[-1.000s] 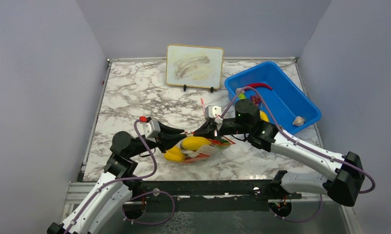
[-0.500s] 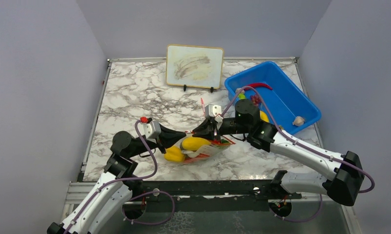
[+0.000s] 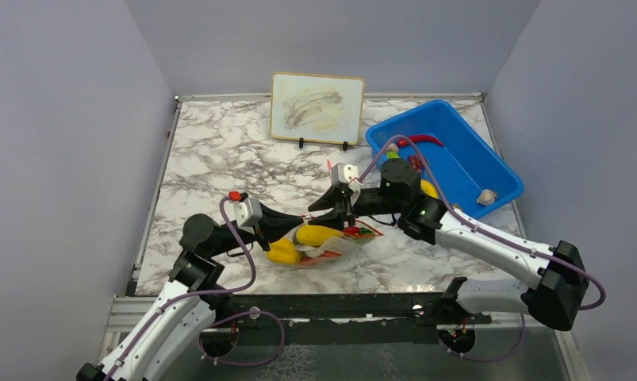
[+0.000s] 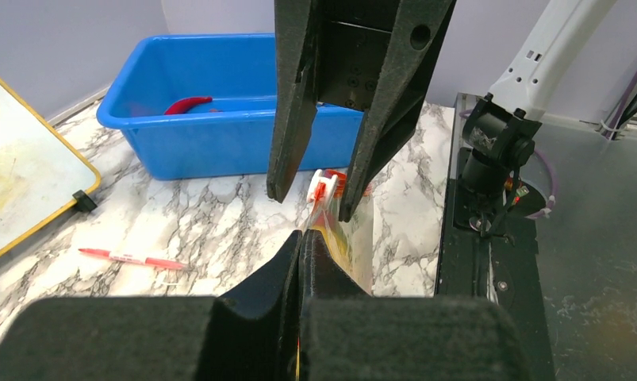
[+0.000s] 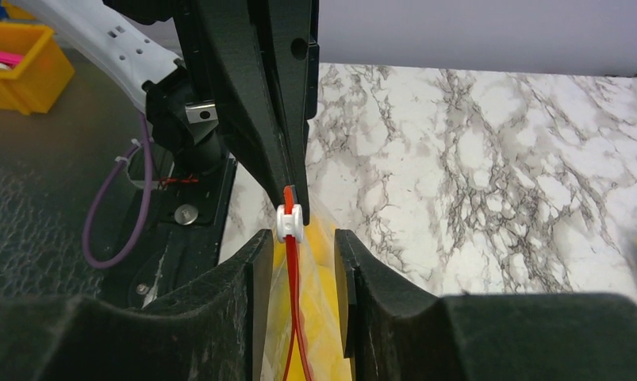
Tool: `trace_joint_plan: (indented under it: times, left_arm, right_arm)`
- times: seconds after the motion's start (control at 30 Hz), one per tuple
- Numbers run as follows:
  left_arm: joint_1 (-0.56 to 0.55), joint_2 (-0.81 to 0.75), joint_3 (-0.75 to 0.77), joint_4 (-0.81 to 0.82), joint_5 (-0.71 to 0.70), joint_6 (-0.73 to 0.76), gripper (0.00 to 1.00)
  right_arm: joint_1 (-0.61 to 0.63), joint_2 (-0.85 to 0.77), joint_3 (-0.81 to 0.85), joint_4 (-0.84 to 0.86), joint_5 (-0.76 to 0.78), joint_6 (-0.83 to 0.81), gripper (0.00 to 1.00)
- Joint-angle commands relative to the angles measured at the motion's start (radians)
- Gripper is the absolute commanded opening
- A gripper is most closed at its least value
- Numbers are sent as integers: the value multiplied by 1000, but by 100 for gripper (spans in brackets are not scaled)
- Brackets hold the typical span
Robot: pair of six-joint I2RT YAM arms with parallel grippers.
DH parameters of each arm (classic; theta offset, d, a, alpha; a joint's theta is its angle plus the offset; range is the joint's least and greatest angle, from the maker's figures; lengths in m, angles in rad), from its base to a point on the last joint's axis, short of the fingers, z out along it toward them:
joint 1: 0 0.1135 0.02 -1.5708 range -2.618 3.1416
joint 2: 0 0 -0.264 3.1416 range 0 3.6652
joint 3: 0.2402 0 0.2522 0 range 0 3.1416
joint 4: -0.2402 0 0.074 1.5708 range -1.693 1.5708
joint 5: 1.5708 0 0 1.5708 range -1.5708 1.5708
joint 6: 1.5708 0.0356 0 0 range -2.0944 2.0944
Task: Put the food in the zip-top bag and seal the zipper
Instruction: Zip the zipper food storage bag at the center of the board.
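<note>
The clear zip-top bag lies near the table's front middle with yellow food inside. My left gripper is shut on the end of the bag's mouth; in the left wrist view its fingers are pressed together on the plastic. My right gripper is open just above the bag. In the right wrist view the red zipper and its white slider stand between the spread fingers, touching neither. A red chili and a white mushroom lie in the bin.
The blue bin stands at the back right, close behind my right arm; it also shows in the left wrist view. A framed white board stands at the back middle. A red-and-white pen lies behind the grippers.
My right gripper has opened, let go of the zipper slider and risen slightly. The left gripper and the bag have stayed where they were.
</note>
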Motion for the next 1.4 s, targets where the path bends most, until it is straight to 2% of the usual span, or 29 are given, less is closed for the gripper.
trace_joint_plan:
  times: [0.0, 0.1, 0.17, 0.3, 0.37, 0.8, 1.37]
  left_arm:
    - [-1, -9, 26, 19, 21, 10, 0]
    - [-1, -6, 27, 20, 20, 8, 0]
    - [-1, -4, 26, 21, 20, 8, 0]
    - [-1, -8, 27, 21, 21, 7, 0]
    - [0, -13, 27, 21, 26, 7, 0]
    - [-1, -55, 23, 38, 4, 4, 0]
    - [-1, -64, 21, 53, 8, -7, 0]
  right_arm:
    - [5, 11, 40, 58, -40, 30, 34]
    - [10, 18, 39, 69, -35, 32, 33]
    - [12, 23, 37, 73, -32, 33, 28]
    - [13, 21, 27, 84, -21, 34, 6]
    - [13, 13, 14, 75, -22, 20, 1]
    - [12, -78, -42, -99, 97, -81, 1]
    - [11, -101, -92, -177, 180, -113, 1]
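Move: The white slider on the orange zipper is just off the right hand's open fingertips, roughly 1 cm to its left, straight ahead 0 and about level in height. The upper yellow fruit in the bag sits about 8 cm below the right hand and 2 cm back, sideways in line. The other yellow fruit is about 9 cm to the left, 3 cm back and 12 cm down. From the left fingertips, the slider is some 2 cm to the right, on the same line. Pinching the zipper slider between its closing fingertips after a half-centimetre nudge left, the right hand then draws it along the zipper, rightward and down by about 2 cm each, away from the left hand, fingers tipping slightly. The left hand keeps its shut grip on the bag's zipper end and eases back and up about 1 cm. ##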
